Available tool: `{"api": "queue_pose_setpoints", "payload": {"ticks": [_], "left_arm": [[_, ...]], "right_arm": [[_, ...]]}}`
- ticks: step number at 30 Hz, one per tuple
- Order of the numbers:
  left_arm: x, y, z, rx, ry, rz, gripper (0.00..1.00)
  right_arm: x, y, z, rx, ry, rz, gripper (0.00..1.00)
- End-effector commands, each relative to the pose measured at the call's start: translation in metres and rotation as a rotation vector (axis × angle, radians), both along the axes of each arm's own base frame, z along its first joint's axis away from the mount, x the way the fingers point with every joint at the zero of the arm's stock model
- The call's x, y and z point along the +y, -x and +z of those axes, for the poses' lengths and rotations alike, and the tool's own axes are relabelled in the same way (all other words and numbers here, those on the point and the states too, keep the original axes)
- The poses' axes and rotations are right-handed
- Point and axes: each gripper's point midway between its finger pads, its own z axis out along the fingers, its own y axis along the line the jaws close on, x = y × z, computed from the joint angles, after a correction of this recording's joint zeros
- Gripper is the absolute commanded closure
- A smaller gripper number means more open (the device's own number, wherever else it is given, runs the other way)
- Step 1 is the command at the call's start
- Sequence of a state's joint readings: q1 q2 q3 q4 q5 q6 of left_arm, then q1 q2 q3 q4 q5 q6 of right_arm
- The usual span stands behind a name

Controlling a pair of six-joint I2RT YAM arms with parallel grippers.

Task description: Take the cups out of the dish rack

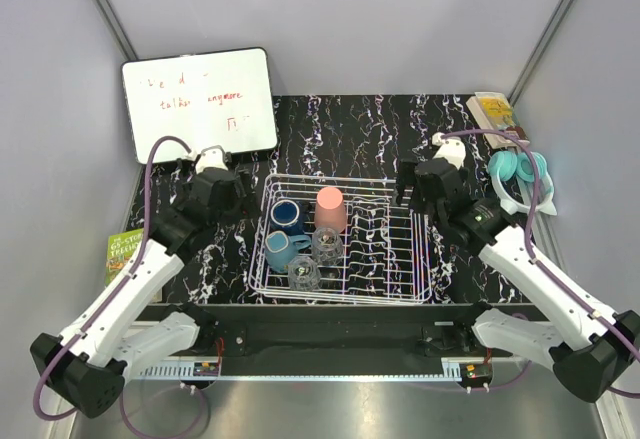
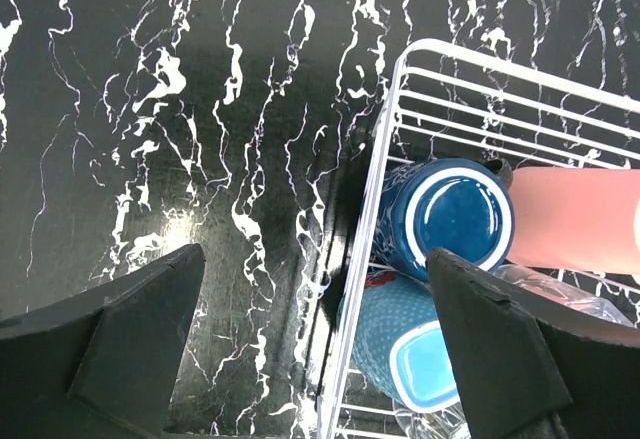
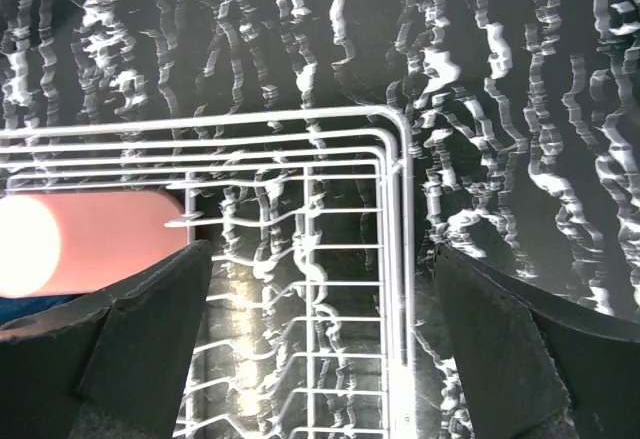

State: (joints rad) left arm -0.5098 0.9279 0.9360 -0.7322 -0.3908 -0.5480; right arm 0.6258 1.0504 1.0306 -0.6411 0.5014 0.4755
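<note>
The white wire dish rack (image 1: 400, 259) sits mid-table. In its left half stand a dark blue cup (image 1: 286, 214), a salmon-pink tumbler (image 1: 331, 208), a teal mug (image 1: 281, 250) and two clear glass cups (image 1: 327, 245) (image 1: 304, 273). My left gripper (image 1: 228, 195) hovers open over the rack's left rim (image 2: 385, 159), empty; below it I see the dark blue cup (image 2: 455, 214), the teal mug (image 2: 415, 344) and the pink tumbler (image 2: 575, 219). My right gripper (image 1: 415, 191) hangs open and empty above the rack's far right corner (image 3: 395, 209), with the pink tumbler (image 3: 90, 239) to its left.
A whiteboard (image 1: 200, 99) leans at the back left. A green book (image 1: 122, 249) lies off the table's left edge. A book (image 1: 493, 111) and teal headphones (image 1: 520, 174) lie at the back right. Black marbled tabletop (image 2: 200, 109) surrounds the rack.
</note>
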Motion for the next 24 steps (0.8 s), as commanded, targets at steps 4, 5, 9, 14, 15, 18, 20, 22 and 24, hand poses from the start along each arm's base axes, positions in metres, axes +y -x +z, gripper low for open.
{"api": "queue_pose_setpoints", "payload": {"ticks": [4, 5, 9, 14, 15, 18, 20, 22, 24], "left_arm": [[-0.005, -0.002, -0.001, 0.004, -0.005, -0.041, 0.01], [-0.005, -0.002, -0.003, 0.009, -0.013, -0.049, 0.01], [-0.012, 0.001, -0.005, 0.027, -0.010, -0.102, 0.01], [-0.028, 0.011, 0.000, 0.008, -0.013, -0.164, 0.01], [-0.032, 0.015, 0.000, 0.010, -0.015, -0.179, 0.01], [-0.040, 0.023, -0.004, 0.031, -0.003, -0.198, 0.01], [-0.042, 0.026, -0.009, 0.044, 0.002, -0.199, 0.01], [-0.046, 0.031, -0.019, 0.067, 0.005, -0.204, 0.01], [-0.051, 0.036, -0.031, 0.093, 0.004, -0.217, 0.01]], "right_arm": [[0.040, 0.012, 0.030, -0.135, -0.219, 0.212, 0.00], [0.039, 0.011, 0.032, -0.135, -0.211, 0.210, 0.00], [0.026, 0.006, 0.009, -0.021, -0.087, 0.141, 0.00], [0.021, 0.005, 0.002, -0.011, -0.072, 0.111, 0.00], [0.022, 0.005, 0.002, -0.008, -0.072, 0.112, 0.00], [0.023, 0.003, -0.003, 0.004, -0.069, 0.108, 0.00], [0.024, 0.003, -0.006, 0.013, -0.070, 0.108, 0.00], [0.026, 0.002, -0.007, 0.013, -0.074, 0.108, 0.00], [0.027, 0.002, -0.009, 0.016, -0.080, 0.108, 0.00]]}}
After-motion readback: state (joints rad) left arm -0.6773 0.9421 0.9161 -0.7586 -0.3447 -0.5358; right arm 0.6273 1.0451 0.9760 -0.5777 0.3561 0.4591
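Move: The light blue mug lies about 8 cm right of the open left hand, 7 cm back and some 14 cm below. At similar depth, the dark blue mug is roughly 10 cm right and 1 cm ahead, the nearer clear glass about 18 cm right and 6 cm back. From the open right hand, the pink cup stands some 17 cm left, 1 cm back and 16 cm below; that glass is about 17 cm left and 7 cm back. Rightward and back, after a slow start, the left hand travels about 5 cm over the rack's left side towards the light blue mug, sinking 1.5 cm and turning some 10 degrees clockwise. The right hand shifts 2.5 cm left towards the pink cup, lifts slightly, then sinks about 1.5 cm below its start, turning slightly counter-clockwise. Both grippers stay wide open, touching nothing. ##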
